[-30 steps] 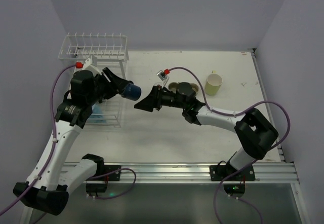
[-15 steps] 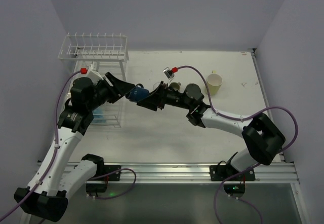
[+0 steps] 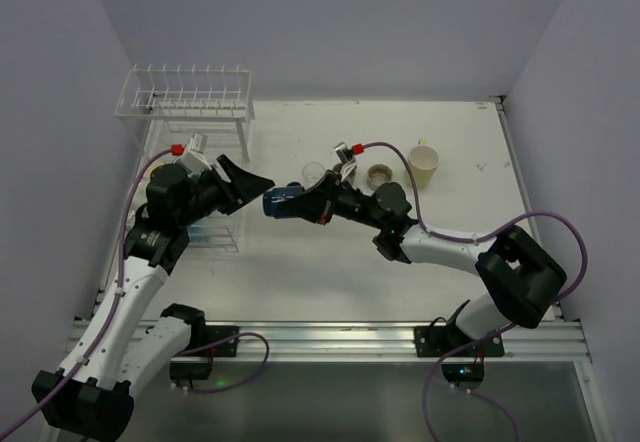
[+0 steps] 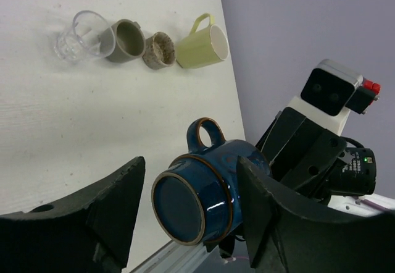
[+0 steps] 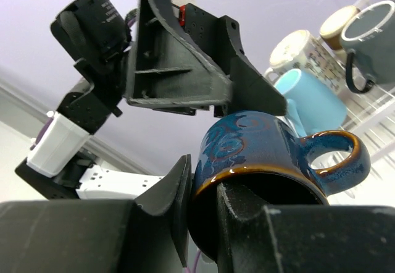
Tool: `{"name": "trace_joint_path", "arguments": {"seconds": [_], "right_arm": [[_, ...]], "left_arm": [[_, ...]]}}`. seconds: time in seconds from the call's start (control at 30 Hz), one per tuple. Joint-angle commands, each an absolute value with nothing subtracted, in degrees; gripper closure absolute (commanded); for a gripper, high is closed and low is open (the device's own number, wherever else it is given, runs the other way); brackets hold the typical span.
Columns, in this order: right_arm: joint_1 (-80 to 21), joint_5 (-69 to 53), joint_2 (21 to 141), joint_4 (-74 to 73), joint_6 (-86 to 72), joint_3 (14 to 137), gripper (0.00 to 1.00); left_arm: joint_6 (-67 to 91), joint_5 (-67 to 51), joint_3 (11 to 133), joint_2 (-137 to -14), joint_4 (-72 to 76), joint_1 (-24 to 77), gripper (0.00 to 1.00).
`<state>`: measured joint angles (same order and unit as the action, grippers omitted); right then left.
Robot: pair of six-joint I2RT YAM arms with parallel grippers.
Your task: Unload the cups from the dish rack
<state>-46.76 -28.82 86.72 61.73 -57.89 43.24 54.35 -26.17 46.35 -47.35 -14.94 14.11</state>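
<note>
A dark blue mug (image 3: pixel 278 202) hangs on its side in the air between the two arms. My right gripper (image 3: pixel 300 202) is shut on its rim (image 5: pixel 271 180), one finger inside the mug and one outside. My left gripper (image 3: pixel 262 190) stands round the mug's base (image 4: pixel 185 208); its jaws are wide open, with a gap showing at one finger (image 4: pixel 117 205). The dish rack (image 3: pixel 185 97) is at the far left. In the right wrist view it holds a light blue cup (image 5: pixel 311 103), a dark grey mug (image 5: pixel 370 38) and a patterned white cup (image 5: pixel 302 50).
On the table behind the arms stand a clear glass (image 3: pixel 314 172), a speckled small cup (image 3: pixel 379 174) and a yellow-green mug (image 3: pixel 422 165). A grey-tan cup (image 4: pixel 126 38) sits between the glass and the speckled one. The walls close in on the left and right.
The arms have come together and the blue mug has moved right. My right gripper has closed on its rim; my left jaws have eased off it.
</note>
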Motion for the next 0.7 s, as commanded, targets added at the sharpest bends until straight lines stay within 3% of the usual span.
{"name": "trace_joint_path", "arguments": {"seconds": [0.0, 0.13, 0.23, 0.33, 0.37, 0.47, 0.67], "right_arm": [[-46.6, -25.2, 83.1, 71.5, -56.4, 41.3, 1.0], [-46.5, -26.6, 81.3, 70.4, -55.5, 39.4, 1.0], [-46.4, -27.6, 77.7, 61.0, -52.4, 39.5, 1.0], [-46.3, -22.0, 71.8, 35.9, -42.1, 42.5, 1.0], [-46.2, -18.7, 70.8, 21.2, -36.0, 43.7, 1.0], [-44.1, -7.1, 69.3, 0.4, -28.5, 47.4, 1.0], [-30.1, -2.4, 68.6, -15.0, -25.9, 46.5, 1.0]], "left_arm": [[51.1, -31.4, 45.9, -46.7, -15.8, 14.2, 0.34], [47.9, -31.6, 45.4, -46.8, -14.9, 14.2, 0.11], [41.7, -28.3, 50.1, -47.2, -19.4, 14.2, 0.01], [32.8, -24.0, 53.7, -46.5, -22.7, 14.2, 0.0], [30.3, -23.0, 55.2, -45.6, -24.5, 14.2, 0.0], [22.3, -16.0, 55.5, -42.9, -28.1, 14.2, 0.0], [16.3, -3.3, 51.2, -39.1, -31.9, 14.3, 0.0]]}}
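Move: In the right hand's fingers the blue mug is already held by its wall, over open table; the speckled cup stands about 22 cm ahead, 17 cm right and 26 cm below. The grey-green cup is roughly 9 cm left of that cup, level with it, and the green mug 13 cm right and 2 cm farther out. From the left hand, the light blue mug in the rack lies some 7 cm ahead, 21 cm left and 23 cm below, with the dark mug 10 cm beyond it. Swinging the blue mug away from the left hand, the right arm eases off, then speeds up to the right, downward and forward, some 19 cm in all, towards the speckled cup. Its closed grip stays on while the fingers turn from pointing left to forward and down. The left hand opens fully, dips slightly, then moves 6 cm left towards the rack, rolling about 30 degrees. ##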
